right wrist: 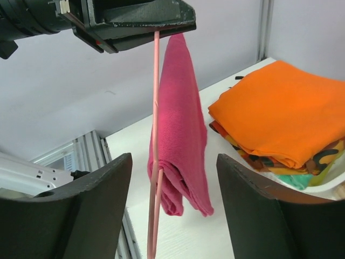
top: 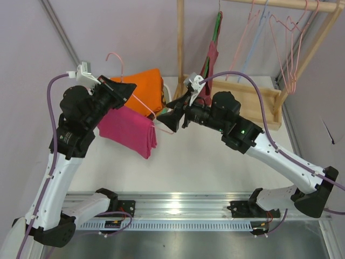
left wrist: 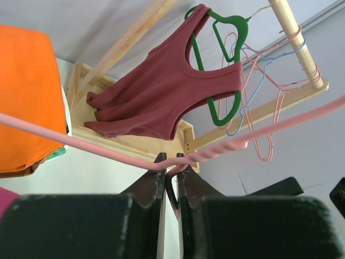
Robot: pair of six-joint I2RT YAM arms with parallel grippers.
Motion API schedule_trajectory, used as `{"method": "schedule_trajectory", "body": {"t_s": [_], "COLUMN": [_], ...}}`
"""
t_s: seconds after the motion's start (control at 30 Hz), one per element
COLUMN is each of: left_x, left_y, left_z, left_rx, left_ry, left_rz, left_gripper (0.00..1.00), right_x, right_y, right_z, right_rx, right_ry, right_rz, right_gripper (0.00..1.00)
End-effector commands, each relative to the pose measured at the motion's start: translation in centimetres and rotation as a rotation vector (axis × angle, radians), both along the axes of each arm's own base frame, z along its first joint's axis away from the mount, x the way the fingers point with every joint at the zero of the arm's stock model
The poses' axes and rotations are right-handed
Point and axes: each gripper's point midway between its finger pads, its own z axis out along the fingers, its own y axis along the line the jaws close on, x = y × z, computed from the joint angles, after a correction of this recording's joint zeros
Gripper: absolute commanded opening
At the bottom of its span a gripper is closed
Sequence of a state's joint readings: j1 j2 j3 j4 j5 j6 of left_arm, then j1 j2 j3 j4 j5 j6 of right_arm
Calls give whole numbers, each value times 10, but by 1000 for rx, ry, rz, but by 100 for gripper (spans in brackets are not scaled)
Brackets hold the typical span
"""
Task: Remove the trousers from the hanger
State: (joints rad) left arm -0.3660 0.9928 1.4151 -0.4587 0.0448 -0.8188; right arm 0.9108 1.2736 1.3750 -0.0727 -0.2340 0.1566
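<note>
The light-pink wire hanger hangs above the table, and my left gripper is shut on it just below the hook. In the left wrist view the wire crosses the pinched fingertips of that gripper. The magenta trousers are draped folded over the hanger's bar. My right gripper faces them from the right and stands open. In the right wrist view the trousers and the hanger hang in the gap of this gripper, touching neither finger.
An orange folded cloth lies on a pile just behind the trousers. A wooden rack stands at the back right, carrying a maroon garment on a green hanger and several bare wire hangers.
</note>
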Motion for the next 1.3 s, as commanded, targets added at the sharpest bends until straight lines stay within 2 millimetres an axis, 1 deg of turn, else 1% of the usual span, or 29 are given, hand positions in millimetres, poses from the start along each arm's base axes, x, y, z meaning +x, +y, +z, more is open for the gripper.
{"method": "schedule_trajectory", "body": {"t_s": [0.0,0.13,0.23,0.3,0.4,0.43,0.47,0.57,0.63,0.67,0.7,0.73,0.77,0.83,0.87,0.9,0.93,1.0,1.07,1.1,1.13,1.17,1.2,1.23,1.27], "left_x": [-11,-7,-5,-4,-3,-2,-1,-1,0,-2,-2,-3,-3,-4,-3,-2,-3,-2,-4,-1,-3,-3,-4,-4,-4], "left_y": [10,6,5,5,6,4,5,7,7,8,8,8,8,8,8,8,8,8,8,13,15,16,17,18,19], "left_z": [66,65,66,67,65,64,64,63,63,65,64,67,67,69,68,67,66,61,59,57,56,57,56,55,55], "left_rx": [-69,-79,-81,-84,-97,-100,-107,-133,-143,-148,-150,-152,-153,-153,-150,-145,-146,-146,-147,-145,-141,-137,-120,-109,-100], "left_ry": [-215,-208,-205,-205,-198,-199,-198,-190,-186,-189,-187,-192,-194,-194,-190,-187,-185,-175,-171,-170,-167,-171,-179,-175,-173], "left_rz": [24,14,12,16,21,18,24,34,39,39,39,37,38,38,39,41,39,39,37,74,84,91,94,105,112], "left_gripper": [2,2,2,2,2,2,2,3,3,3,3,4,4,4,4,5,6,8,12,16,28,33,43,48,52], "right_x": [-8,-4,-4,-2,0,3,3,11,13,12,12,12,12,11,12,12,13,12,12,11,10,9,8,9,8], "right_y": [8,17,19,20,20,21,22,22,23,23,24,25,25,26,26,25,25,24,25,26,28,30,32,32,34], "right_z": [24,2,0,-4,-4,-7,-9,-17,-22,-22,-23,-23,-24,-24,-22,-21,-20,-16,-15,-12,-11,-9,-5,-4,3], "right_rx": [50,-12,-20,-31,-42,-51,-57,-83,-102,-106,-109,-111,-113,-116,-112,-110,-109,-98,-102,-91,-93,-92,-77,-76,-47], "right_ry": [-42,-30,-43,-53,-71,-68,-69,-68,-71,-71,-71,-74,-72,-77,-77,-80,-81,-95,-112,-117,-136,-152,-172,-174,-189], "right_rz": [39,37,40,30,24,15,10,-31,-40,-46,-44,-46,-47,-52,-58,-69,-74,-78,-90,-96,-106,-109,-109,-134,-140], "right_gripper": [69,66,63,58,54,51,44,36,36,40,41,42,40,28,11,3,0,0,0,0,0,0,0,0,0]}}
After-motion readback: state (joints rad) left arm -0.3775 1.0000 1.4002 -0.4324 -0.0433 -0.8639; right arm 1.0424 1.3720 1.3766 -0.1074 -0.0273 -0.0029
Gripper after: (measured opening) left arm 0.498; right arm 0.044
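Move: The right hand, open, has the hanger's sloping right shoulder still to grip, some 3 cm to its left, level fore and aft and about 5 cm below. The hanger's neck, in the left fingers, is 6 cm ahead, 9 cm left and 4 cm up from the right hand; the trousers' middle is 3 cm ahead, 12 cm left, 13 cm down; the orange cloth, 28 cm ahead, 15 cm left, 33 cm down. For the left hand, that shoulder is 7 cm back, 6 cm right, 9 cm down. The right fingers pinch shut on the hanger's right shoulder wire after the hand sinks about 5 cm and slides some 3 cm left towards the trousers, rolling about 10 degrees with its left side dropping. The left hand holds the neck nearly still, easing forward about a centimetre, and only at the end spreads its fingers to about half open. ##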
